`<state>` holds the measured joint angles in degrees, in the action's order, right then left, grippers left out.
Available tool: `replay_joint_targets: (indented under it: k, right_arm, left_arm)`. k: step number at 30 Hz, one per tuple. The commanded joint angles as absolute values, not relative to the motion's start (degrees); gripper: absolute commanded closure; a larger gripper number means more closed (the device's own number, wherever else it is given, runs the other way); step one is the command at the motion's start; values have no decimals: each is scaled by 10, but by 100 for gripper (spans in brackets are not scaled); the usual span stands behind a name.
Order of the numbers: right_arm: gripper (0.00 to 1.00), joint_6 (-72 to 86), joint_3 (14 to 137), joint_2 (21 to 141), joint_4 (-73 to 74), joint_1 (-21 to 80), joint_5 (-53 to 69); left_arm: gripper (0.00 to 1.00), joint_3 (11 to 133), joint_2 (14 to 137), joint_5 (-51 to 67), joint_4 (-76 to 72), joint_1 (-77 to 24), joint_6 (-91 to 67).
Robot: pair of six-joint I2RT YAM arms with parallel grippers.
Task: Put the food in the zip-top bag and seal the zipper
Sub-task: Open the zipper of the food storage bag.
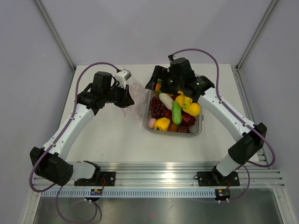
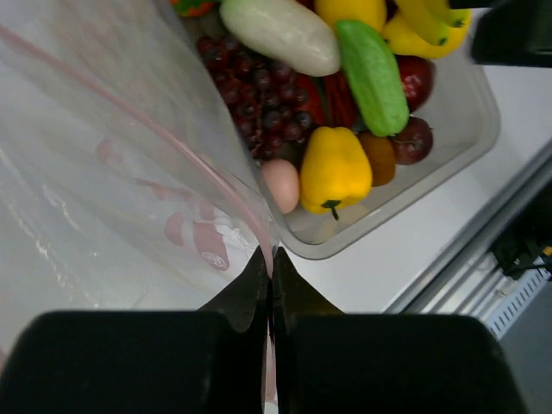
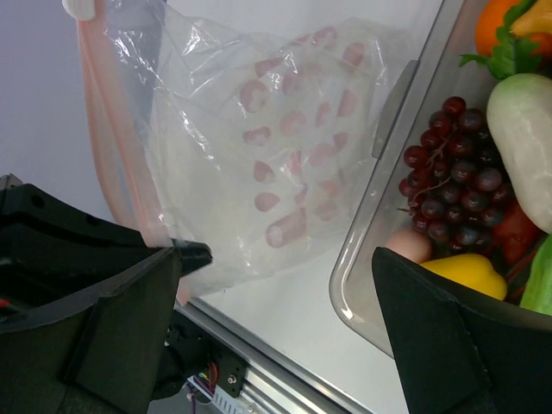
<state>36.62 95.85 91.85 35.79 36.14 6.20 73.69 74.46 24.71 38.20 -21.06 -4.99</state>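
Note:
My left gripper [image 2: 269,259] is shut on the pinkish-red zipper [image 2: 155,129] edge of the clear zip-top bag [image 2: 103,190], which hangs lifted beside the tray. From above, the bag [image 1: 133,95] sits just left of the grey tray [image 1: 196,132]. The food lies piled in that tray: a yellow pepper [image 2: 335,168], a green cucumber [image 2: 373,73], a white vegetable [image 2: 280,34], dark grapes [image 2: 250,95] and a pink egg [image 2: 281,184]. My right gripper [image 3: 280,293] is open and holds nothing. It hovers between the bag [image 3: 259,138] and the tray's rim [image 3: 379,216], over the tray's far-left corner [image 1: 156,84].
An aluminium rail [image 1: 159,175] runs along the near table edge and carries both arm bases. Bare white table [image 1: 117,140] lies in front of the bag and the tray. Frame posts stand at the back corners.

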Motion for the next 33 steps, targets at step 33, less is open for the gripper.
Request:
replay_joint_targets:
  k: [33]
  right_arm:
    - [28,389,963,964,280,411,83]
  left_arm:
    - [100,726,779,466,237,-223,-95]
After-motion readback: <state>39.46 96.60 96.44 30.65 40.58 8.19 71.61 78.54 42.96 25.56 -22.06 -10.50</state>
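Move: The left fingers still pinch one end of the bag's pink zipper edge, with the bag hanging beneath. For the open, empty right hand, that pinched edge lies about 11 cm left, 2 cm back and 5 cm lower. The food tray's middle is some 10 cm to the right hand's right, 7 cm ahead and 25 cm down; in the tray the grapes lie about 8 cm ahead of that hand and 1 cm right, the yellow pepper 2 cm ahead and 4 cm right. Keeping its pinch on the zipper edge, the left hand carries it about 5 cm right towards the other gripper, rising slightly, left side dipping some 15 degrees and turning a little clockwise. The right hand comes about 5 cm left to meet it, first rising slightly, then sinking about 2 cm at the end as its wide-open fingers begin closing around the pink edge beside the left fingertips; a grip can't be seen yet. ##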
